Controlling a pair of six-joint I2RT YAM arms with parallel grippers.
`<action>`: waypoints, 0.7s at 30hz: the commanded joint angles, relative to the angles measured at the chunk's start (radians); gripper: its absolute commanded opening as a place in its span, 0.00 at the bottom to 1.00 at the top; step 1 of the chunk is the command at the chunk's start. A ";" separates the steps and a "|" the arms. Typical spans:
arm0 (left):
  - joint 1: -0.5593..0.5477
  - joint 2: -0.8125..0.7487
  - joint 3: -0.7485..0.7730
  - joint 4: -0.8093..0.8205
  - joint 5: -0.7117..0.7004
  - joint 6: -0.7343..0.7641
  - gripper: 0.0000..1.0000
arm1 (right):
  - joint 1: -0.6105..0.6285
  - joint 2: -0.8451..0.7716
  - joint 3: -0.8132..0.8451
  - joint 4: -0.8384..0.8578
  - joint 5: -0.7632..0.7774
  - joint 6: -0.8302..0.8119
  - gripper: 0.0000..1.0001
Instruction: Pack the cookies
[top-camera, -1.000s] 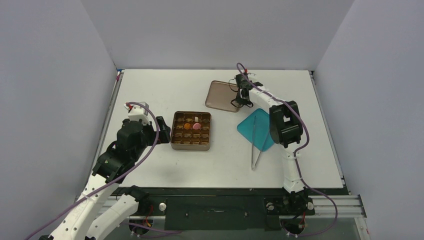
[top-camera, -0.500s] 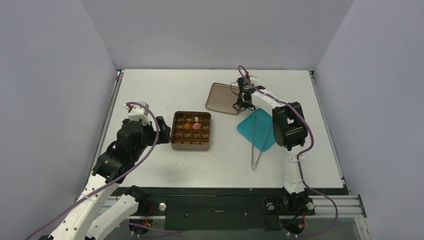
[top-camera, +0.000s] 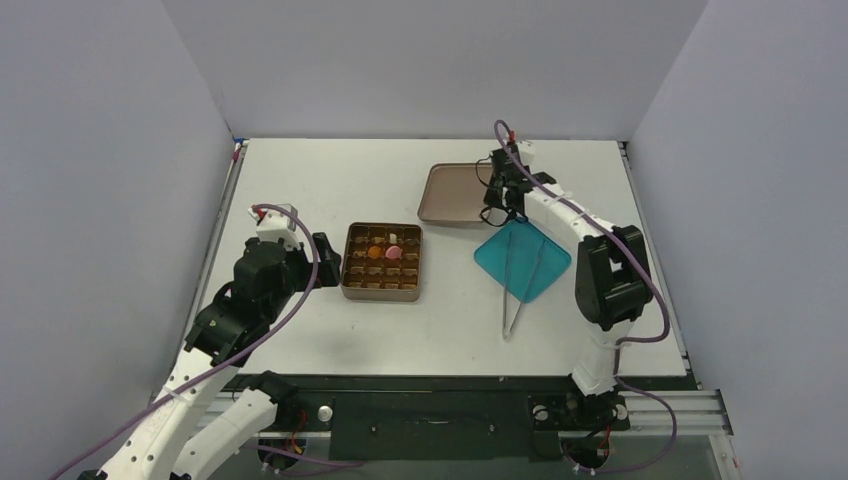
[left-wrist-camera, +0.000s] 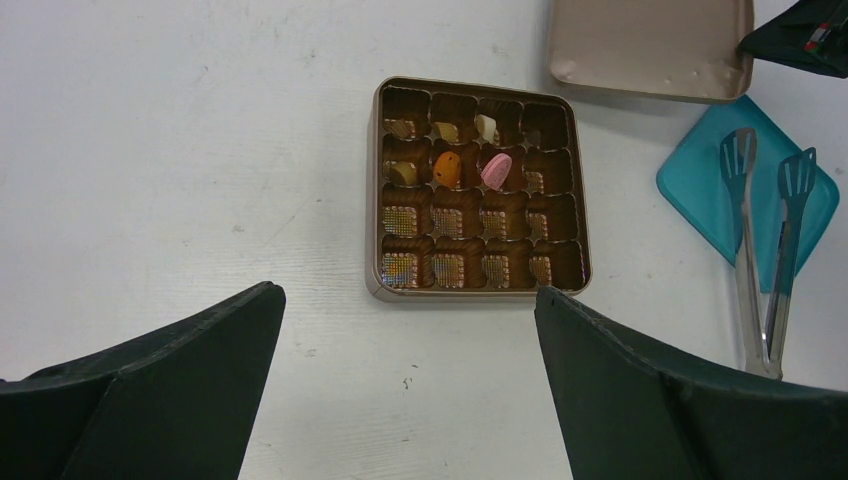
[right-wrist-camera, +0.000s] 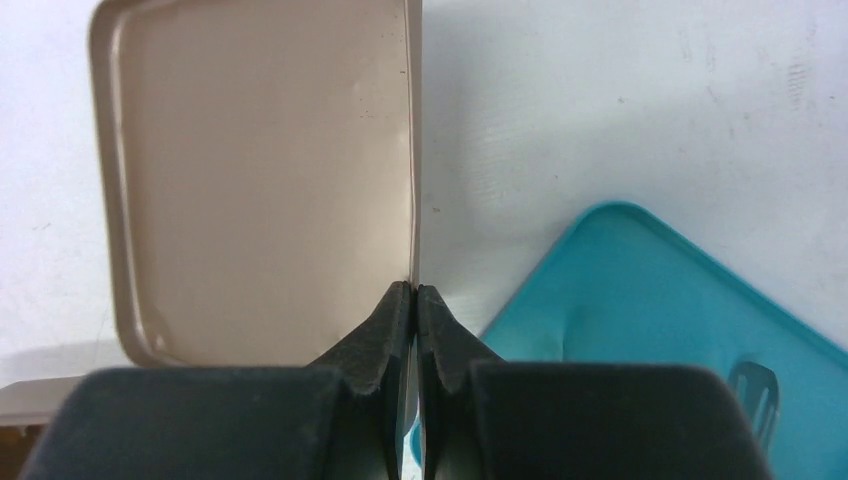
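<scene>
The cookies lie in the upper cells of the square brown gridded tin (left-wrist-camera: 478, 293): an orange round (left-wrist-camera: 448, 168), a pink round (left-wrist-camera: 496, 170), a cream-white piece (left-wrist-camera: 486, 128) and small brown bits (left-wrist-camera: 403, 173). From above the tin (top-camera: 382, 297) sits mid-table. My left gripper (top-camera: 325, 258) hangs open just left of it, and its jaws (left-wrist-camera: 407, 290) frame the tin's near edge with nothing between them. The tan lid (top-camera: 455, 193) is held up off the table at the back. My right gripper (top-camera: 497, 208) is shut on the lid's right rim (right-wrist-camera: 412, 150), fingertips (right-wrist-camera: 414, 290) pinched together.
A teal square plate (top-camera: 522, 260) lies right of the tin, just in front of the lid, and is also seen in the right wrist view (right-wrist-camera: 650, 300). Metal tongs (top-camera: 510, 290) rest across the plate and onto the table. Grey walls enclose three sides.
The right arm has swung to the right, carrying the lid a short way right with it. The left arm and the tin have not moved.
</scene>
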 joint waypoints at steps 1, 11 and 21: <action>0.007 0.002 0.012 0.050 0.008 0.014 0.97 | -0.003 -0.133 -0.068 0.063 0.018 0.010 0.00; 0.005 0.040 0.013 0.066 0.072 0.013 0.97 | 0.008 -0.381 -0.257 0.092 0.027 0.024 0.00; 0.004 0.117 0.028 0.104 0.238 -0.085 0.97 | 0.099 -0.670 -0.396 0.018 0.032 0.008 0.00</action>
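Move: The right hand already holds the lid by its right edge. The open cookie box lies about 24 cm to its left, 11 cm back and 8 cm below. The turquoise tray is roughly 12 cm back and 8 cm right of that hand, with the tongs on it about 19 cm back and 7 cm right. From the empty left hand, the box is some 12 cm ahead, 10 cm right and 21 cm below. Right hand draws the gripped lid back and up, about 10 cm each; open left hand eases right-down towards box. ##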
